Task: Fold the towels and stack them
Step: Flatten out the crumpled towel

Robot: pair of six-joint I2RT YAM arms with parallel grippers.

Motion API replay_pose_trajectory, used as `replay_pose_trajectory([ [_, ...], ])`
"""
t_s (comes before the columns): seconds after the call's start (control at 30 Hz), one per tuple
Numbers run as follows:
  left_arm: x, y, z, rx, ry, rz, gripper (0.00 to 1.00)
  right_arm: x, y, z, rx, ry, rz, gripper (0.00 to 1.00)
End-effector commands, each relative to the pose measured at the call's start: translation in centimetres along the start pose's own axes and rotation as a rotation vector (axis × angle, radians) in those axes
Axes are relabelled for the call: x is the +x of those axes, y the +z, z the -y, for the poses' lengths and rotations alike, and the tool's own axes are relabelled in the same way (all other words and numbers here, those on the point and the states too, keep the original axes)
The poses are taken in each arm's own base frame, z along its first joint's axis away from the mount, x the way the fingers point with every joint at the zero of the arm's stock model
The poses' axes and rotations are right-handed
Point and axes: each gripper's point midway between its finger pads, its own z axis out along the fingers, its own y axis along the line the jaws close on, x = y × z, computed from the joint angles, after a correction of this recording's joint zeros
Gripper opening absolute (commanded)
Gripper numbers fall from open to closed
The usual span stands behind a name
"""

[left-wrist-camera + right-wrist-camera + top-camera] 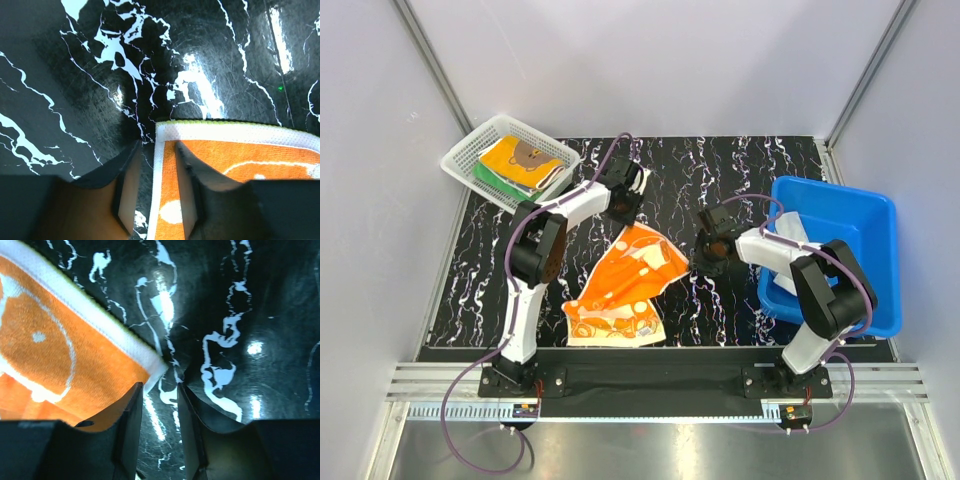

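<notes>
A long orange towel (pixel 620 285) with white prints lies crumpled and slanted on the black marbled table. My left gripper (pixel 623 207) is at its far corner. In the left wrist view the towel's white-hemmed edge (pixel 240 160) runs between the parted fingers of that gripper (pixel 157 147), flat on the table. My right gripper (pixel 703 255) is at the towel's right corner. Its jaws (pixel 160 386) are open over bare table, with the towel's corner (pixel 60 355) just ahead of the left finger. A yellow bear towel (pixel 520 158) lies on a green towel (pixel 488 175) in the basket.
The white mesh basket (pixel 470 150) stands at the far left corner of the table. A blue tub (pixel 860 215) stands at the right with a pale cloth (pixel 790 235) in it. Grey walls close in on three sides.
</notes>
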Motion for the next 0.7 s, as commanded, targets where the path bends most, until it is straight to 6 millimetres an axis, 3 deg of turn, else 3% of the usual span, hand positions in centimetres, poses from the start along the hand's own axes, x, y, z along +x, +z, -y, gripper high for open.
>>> replay_pose_trajectory([
  [0.0, 0.7, 1.4, 0.4, 0.033, -0.006, -0.013, 0.30, -0.9, 0.4, -1.2, -0.020, 0.038, 0.056, 0.41],
  [0.07, 0.9, 1.6, 0.4, 0.034, -0.009, -0.023, 0.24, -1.0, 0.8, -1.3, -0.023, 0.043, 0.056, 0.41],
  [0.2, 1.1, 1.4, 0.4, 0.036, -0.014, -0.031, 0.00, -1.2, 2.3, -0.7, 0.019, 0.045, 0.064, 0.39],
  [0.33, 0.3, 0.5, 0.6, 0.041, -0.013, -0.007, 0.00, -3.8, 3.5, 0.1, 0.090, -0.013, 0.134, 0.18],
  [0.37, -0.2, 0.3, 0.5, 0.044, -0.018, 0.004, 0.00, -4.6, 3.7, 0.0, 0.085, -0.046, 0.155, 0.04],
  [0.4, -0.7, -0.2, 0.6, 0.050, -0.029, 0.018, 0.00, -5.1, 4.0, 0.0, 0.085, -0.063, 0.166, 0.00],
  [0.5, -3.5, -2.0, 0.5, 0.074, -0.079, 0.087, 0.00, -9.0, 2.8, -1.3, 0.057, -0.149, 0.251, 0.00],
  [0.53, -4.6, -2.8, 0.2, 0.063, -0.092, 0.116, 0.00, -11.5, 1.7, -1.8, 0.048, -0.153, 0.306, 0.00],
  [0.6, -8.0, -4.9, -1.1, 0.052, -0.153, 0.206, 0.00, -15.2, -0.5, -3.7, -0.020, -0.212, 0.374, 0.00],
  [0.67, -10.9, -6.8, -3.5, 0.036, -0.241, 0.298, 0.00, -18.0, -1.7, -3.6, -0.012, -0.276, 0.423, 0.00],
])
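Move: The crumpled orange towel's far-left corner lies between the left hand's open fingertips, about 1 cm ahead and 1 cm below; the white basket is some 24 cm left of that hand and 16 cm ahead. The towel's right corner is right at the right hand, roughly 1 cm ahead, 1 cm left and 1 cm below, with the near hem some 19 cm back and 16 cm left of it, and the blue bin about 27 cm right and 4 cm ahead. The towel's far-left corner is pinched first, the left hand shutting fully on it in place, then lifting about 3 cm and going forward some 2 cm at the end. The right hand edges forward and left, shuts on the other corner while already sweeping forward, and carries it about 11 cm away from the near hem, rising 2 cm late as the wrist tilts its fingertips forward some 15 degrees. ##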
